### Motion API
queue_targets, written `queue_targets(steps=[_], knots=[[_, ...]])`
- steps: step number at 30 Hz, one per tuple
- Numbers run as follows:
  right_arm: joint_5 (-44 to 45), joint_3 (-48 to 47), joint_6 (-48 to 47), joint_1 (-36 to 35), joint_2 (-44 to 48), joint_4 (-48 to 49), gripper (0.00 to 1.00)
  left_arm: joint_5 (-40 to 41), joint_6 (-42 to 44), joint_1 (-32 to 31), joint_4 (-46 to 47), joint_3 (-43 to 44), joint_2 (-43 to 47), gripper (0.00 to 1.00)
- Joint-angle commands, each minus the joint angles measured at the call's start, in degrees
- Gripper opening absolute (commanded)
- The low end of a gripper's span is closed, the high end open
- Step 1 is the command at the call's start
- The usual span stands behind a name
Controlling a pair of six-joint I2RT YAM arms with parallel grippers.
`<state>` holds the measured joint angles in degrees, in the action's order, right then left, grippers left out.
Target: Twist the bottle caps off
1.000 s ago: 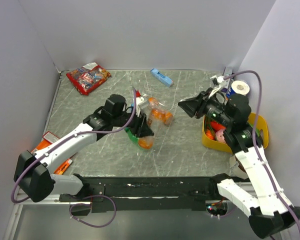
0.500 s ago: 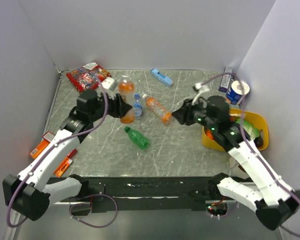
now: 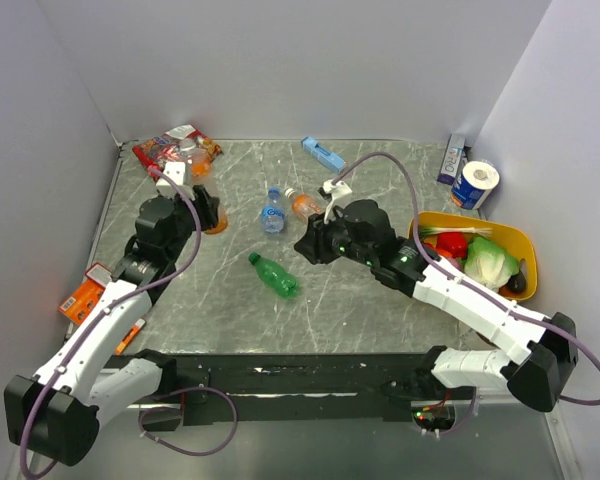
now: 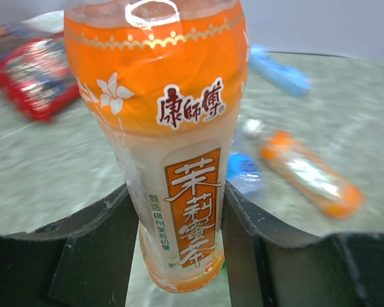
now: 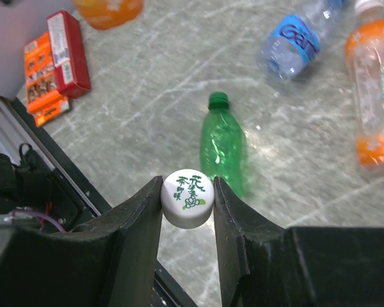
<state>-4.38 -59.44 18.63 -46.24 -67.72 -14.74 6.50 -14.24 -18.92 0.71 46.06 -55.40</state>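
Note:
My left gripper (image 3: 206, 214) is shut on an orange-label bottle (image 4: 173, 141), gripped on its lower body (image 3: 217, 222); its mouth looks open. My right gripper (image 3: 310, 248) is shut on a white cap (image 5: 187, 198) with green print, held above the table. The green bottle (image 3: 275, 275) lies on its side under it, also in the right wrist view (image 5: 224, 144). The clear blue-label bottle (image 3: 272, 212) and the second orange bottle (image 3: 302, 205) lie between the arms, with the orange one partly hidden behind my right arm.
A red snack bag (image 3: 175, 155) lies back left and a flat blue box (image 3: 323, 154) at the back. A yellow bin (image 3: 520, 240) with vegetables and a paper roll (image 3: 477, 183) stand at the right. Small orange and red boxes (image 3: 85, 290) lie at the left edge.
My left gripper has moved left with the orange bottle. My right gripper has swung left from beside the yellow bin to over the table's middle.

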Motion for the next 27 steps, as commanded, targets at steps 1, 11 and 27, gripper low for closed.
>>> queue_targets(steps=[1, 11, 27], knots=[[2.2, 0.1, 1.3, -2.0, -0.9, 8.7, 0.19, 11.2, 1.1, 2.2, 8.6, -2.6, 0.1, 0.54], [4.6, -8.1, -1.5, -10.5, -15.4, 12.8, 0.2, 14.1, 3.1, 5.4, 7.8, -2.5, 0.9, 0.56], [6.2, -39.4, -3.4, -16.1, -53.1, 10.6, 0.21, 15.5, 4.3, 8.3, 5.9, -1.6, 7.1, 0.58]])
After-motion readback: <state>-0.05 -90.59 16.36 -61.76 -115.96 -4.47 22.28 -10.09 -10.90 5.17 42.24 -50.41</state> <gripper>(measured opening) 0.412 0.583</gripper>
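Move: Left of the right hand, which still holds the white cap, lies the bare table it heads for: about 25 cm left, 3 cm ahead and 24 cm below. The green bottle lies on the way, 8 cm left, 2 cm ahead; the water bottle 9 cm left, 23 cm ahead; both some 21 cm below. For the left hand, holding the uncapped orange bottle, free table lies roughly 18 cm left, 3 cm ahead, 27 cm below; the chips bag 20 cm left, 35 cm ahead, 25 cm below. Swinging left some 22 cm, the right hand carries the pinched cap over the green bottle towards the bare table beyond, sinking about 11 cm after a tiny rise and turning slightly counter-clockwise. The left hand keeps its grip on the open bottle and draws it about 10 cm left, dipping a little before rising again, while turning about 25 degrees counter-clockwise. ##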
